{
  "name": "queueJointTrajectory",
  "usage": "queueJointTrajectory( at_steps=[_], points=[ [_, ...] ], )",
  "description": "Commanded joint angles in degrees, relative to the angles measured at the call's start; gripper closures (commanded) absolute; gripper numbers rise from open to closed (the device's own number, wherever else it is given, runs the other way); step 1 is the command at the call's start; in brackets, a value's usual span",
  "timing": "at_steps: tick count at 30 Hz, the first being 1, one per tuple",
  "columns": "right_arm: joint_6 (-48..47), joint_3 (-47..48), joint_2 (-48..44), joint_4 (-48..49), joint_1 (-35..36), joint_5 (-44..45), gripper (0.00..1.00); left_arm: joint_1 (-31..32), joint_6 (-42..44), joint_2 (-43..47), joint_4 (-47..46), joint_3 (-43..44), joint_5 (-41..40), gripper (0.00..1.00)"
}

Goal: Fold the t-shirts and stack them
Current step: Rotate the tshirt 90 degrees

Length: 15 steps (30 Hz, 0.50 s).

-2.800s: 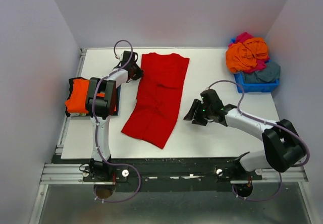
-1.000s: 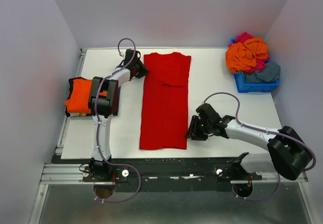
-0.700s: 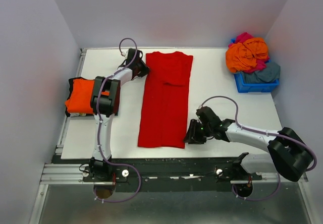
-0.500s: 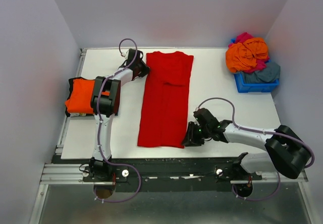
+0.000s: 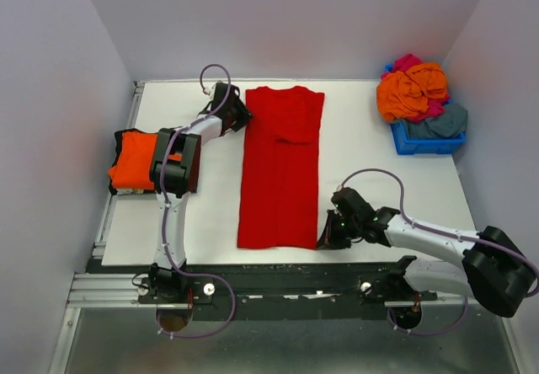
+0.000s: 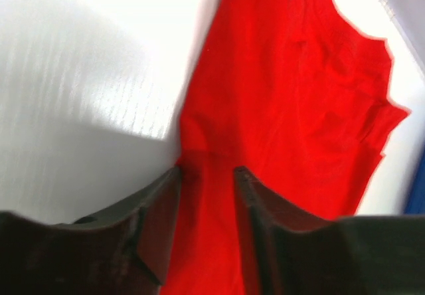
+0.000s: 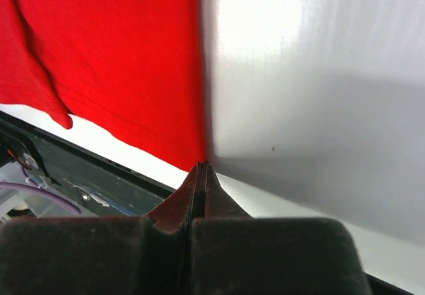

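Observation:
The red t-shirt (image 5: 280, 172) lies flat as a long strip down the middle of the table, collar end far. My left gripper (image 5: 242, 119) is at its far left corner. In the left wrist view the gripper (image 6: 207, 172) is open, its fingers astride the edge of the red cloth (image 6: 299, 76). My right gripper (image 5: 322, 241) is at the near right corner. In the right wrist view its tips (image 7: 202, 167) are shut where the red hem (image 7: 119, 56) ends, pinching that corner.
A folded orange t-shirt (image 5: 135, 159) rests on a dark stand on the table's left side. The blue bin (image 5: 431, 144) at the far right holds orange (image 5: 413, 89), magenta (image 5: 408, 61) and grey-blue (image 5: 448, 121) t-shirts. The black front rail (image 7: 66, 169) runs just this side of the right gripper.
The red t-shirt was pulled straight and shifted slightly right. My right gripper slid to the near right corner and closed there. The left gripper stayed at the far corner, its jaws widening a little.

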<state>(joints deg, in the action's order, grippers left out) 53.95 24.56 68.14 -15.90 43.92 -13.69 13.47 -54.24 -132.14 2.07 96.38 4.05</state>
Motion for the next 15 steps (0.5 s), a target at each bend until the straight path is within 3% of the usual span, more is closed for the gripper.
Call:
queueJointTrajectory(
  at_steps=[1, 7, 11, 15],
  points=[
    [-0.3, -1.5, -4.3, -7.5, 0.5, 3.8, 0.99, 0.3, 6.7, 5.7, 6.7, -2.2, -1.9, 0.38],
    [-1.6, -0.6, -6.2, -8.3, 0.5, 3.6, 0.99, 0.3, 11.3, 15.7, 10.1, -10.0, -1.3, 0.28],
    [-3.1, 0.5, -5.9, -8.3, 0.5, 3.1, 0.99, 1.0, 10.2, 27.1, 10.5, -24.1, -1.0, 0.28],
    [-3.7, 0.2, -6.2, -8.3, 0.5, 3.5, 0.99, 4.6, 9.7, 36.9, 13.5, -36.4, -0.4, 0.34]
  ],
)
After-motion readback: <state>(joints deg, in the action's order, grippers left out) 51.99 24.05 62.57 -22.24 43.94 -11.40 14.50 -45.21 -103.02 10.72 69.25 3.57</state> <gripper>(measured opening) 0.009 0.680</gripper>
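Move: The left hand's fingers straddle the t-shirt's left edge near its far end. The t-shirt's middle is some 20 cm back and 10 cm right of this hand, about 3 cm lower; its near left corner lies roughly 46 cm back and 1 cm left. The orange stack is about 16 cm back, 24 cm left. The right hand has the near right corner in its shut fingers, with the t-shirt's middle some 26 cm ahead and 11 cm left. The left fingers come free of the t-shirt's edge, opening wider as the arm draws back towards the robot about 14 cm, with increasing speed, lifting some 4 or 5 cm and easing a little left. Meanwhile the right hand keeps its pinch on the near right corner and drags it about 2 cm to the right, slowing to a near stop. ##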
